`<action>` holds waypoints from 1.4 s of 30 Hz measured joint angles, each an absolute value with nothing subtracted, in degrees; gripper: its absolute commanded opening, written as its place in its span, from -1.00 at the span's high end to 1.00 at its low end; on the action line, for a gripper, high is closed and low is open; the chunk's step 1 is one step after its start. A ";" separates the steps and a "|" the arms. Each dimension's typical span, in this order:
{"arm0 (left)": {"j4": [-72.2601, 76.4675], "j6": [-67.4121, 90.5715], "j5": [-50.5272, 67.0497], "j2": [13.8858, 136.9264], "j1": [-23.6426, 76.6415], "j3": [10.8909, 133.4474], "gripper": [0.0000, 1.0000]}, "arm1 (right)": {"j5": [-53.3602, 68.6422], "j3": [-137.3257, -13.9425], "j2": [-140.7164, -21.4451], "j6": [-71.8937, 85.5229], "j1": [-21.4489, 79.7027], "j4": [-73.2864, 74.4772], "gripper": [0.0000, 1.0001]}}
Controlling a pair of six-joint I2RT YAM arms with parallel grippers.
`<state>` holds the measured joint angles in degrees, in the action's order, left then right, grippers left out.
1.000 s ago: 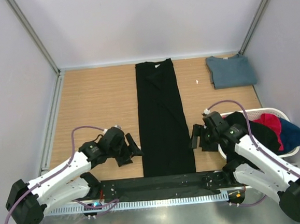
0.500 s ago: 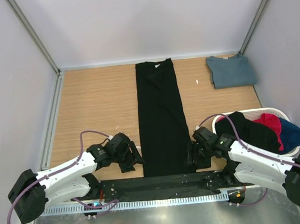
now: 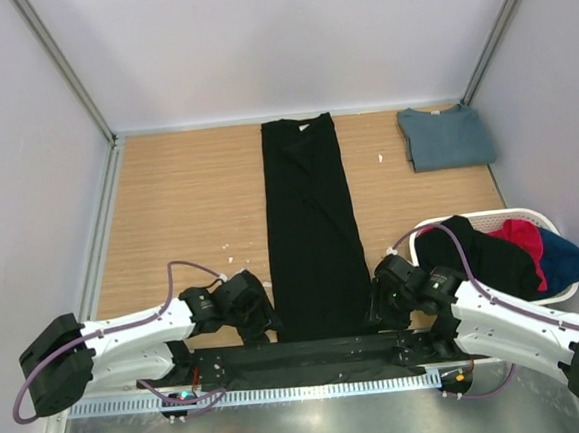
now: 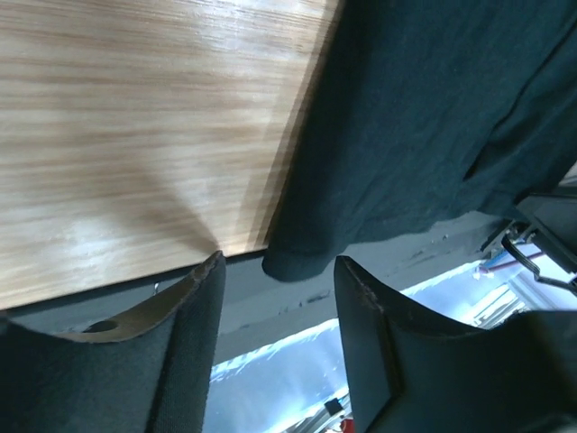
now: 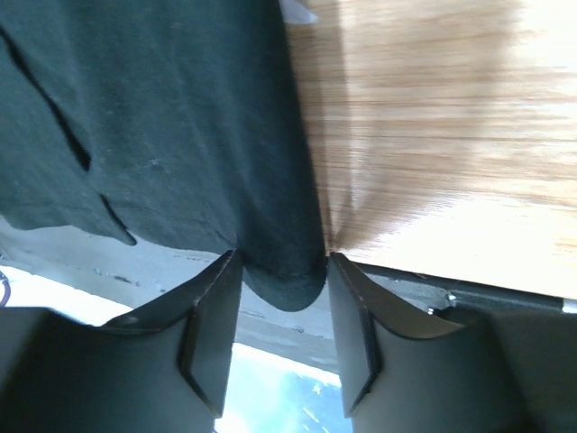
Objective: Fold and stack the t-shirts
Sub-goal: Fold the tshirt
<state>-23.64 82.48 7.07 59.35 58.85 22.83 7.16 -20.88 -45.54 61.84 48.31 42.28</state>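
Observation:
The large black t-shirt [image 3: 309, 215] lies folded into a long narrow strip down the middle of the table, its near hem at the table's front edge. My left gripper [image 3: 265, 324] sits low at the strip's near left corner. In the left wrist view the gripper [image 4: 278, 273] is open, and the shirt's corner [image 4: 297, 260] lies just past its tips. My right gripper [image 3: 377, 310] is at the near right corner. In the right wrist view the gripper [image 5: 281, 271] is open, with the shirt's corner [image 5: 284, 280] between its fingertips [image 5: 221, 289]. A slate-blue t-shirt [image 3: 446, 136] lies folded at the far right.
A white basket [image 3: 490, 217] at the right holds a black shirt [image 3: 478, 252], a magenta-red one [image 3: 520, 238] and a blue one [image 3: 566, 260]. The wooden table [image 3: 188, 204] ends at a black strip and a metal rail along its near edge [image 3: 310, 355].
Both grippers have moved down toward the near edge and inward, to the black shirt's near corners. Their jaws have narrowed. The shirt has not moved.

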 measured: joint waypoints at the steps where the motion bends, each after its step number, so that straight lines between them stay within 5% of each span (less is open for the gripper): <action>1: -22.92 82.74 7.05 60.36 59.02 22.83 0.01 | 7.01 -20.88 -45.65 61.89 48.34 42.54 0.08; 6: -21.19 84.05 6.74 62.24 59.83 22.74 0.14 | 5.63 -20.88 -46.92 61.41 48.31 43.70 0.30; 12: -19.53 84.62 6.44 64.38 59.99 22.68 0.98 | 4.99 -21.19 -47.64 60.45 48.31 44.05 0.83; 14: -19.66 84.18 6.17 64.99 59.99 22.85 1.00 | 4.97 -22.20 -47.64 60.07 48.34 44.66 0.97; 26: -34.06 71.79 0.01 64.10 54.94 44.97 0.99 | 1.91 -42.68 -56.18 54.46 46.78 45.04 0.97; 42: -36.07 49.50 3.18 82.19 32.42 66.46 0.99 | 3.90 -64.51 -79.00 33.76 24.84 38.79 0.98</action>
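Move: Just under the left hand's open fingers, about 1 cm to its right and 2 cm down, is the black t-shirt's near left corner; its near right corner is right below the other hand, about 1 cm down. The shirt's collar end lies roughly 55 cm ahead of the left hand and 12 cm to its right; a white scrap is 11 cm straight ahead. The laundry basket stands about 13 cm ahead of the right hand, 33 cm to its right. Sinking about a centimetre, both hands shut on the near corners of the black t-shirt and pinch them, then carry the hem up and forward over the shirt towards its collar end, some 22 cm forward and 12 cm up. The rise comes mainly first, the hands drawing a few centimetres together and spreading again, while the fingertips tilt forward about 20 degrees. ##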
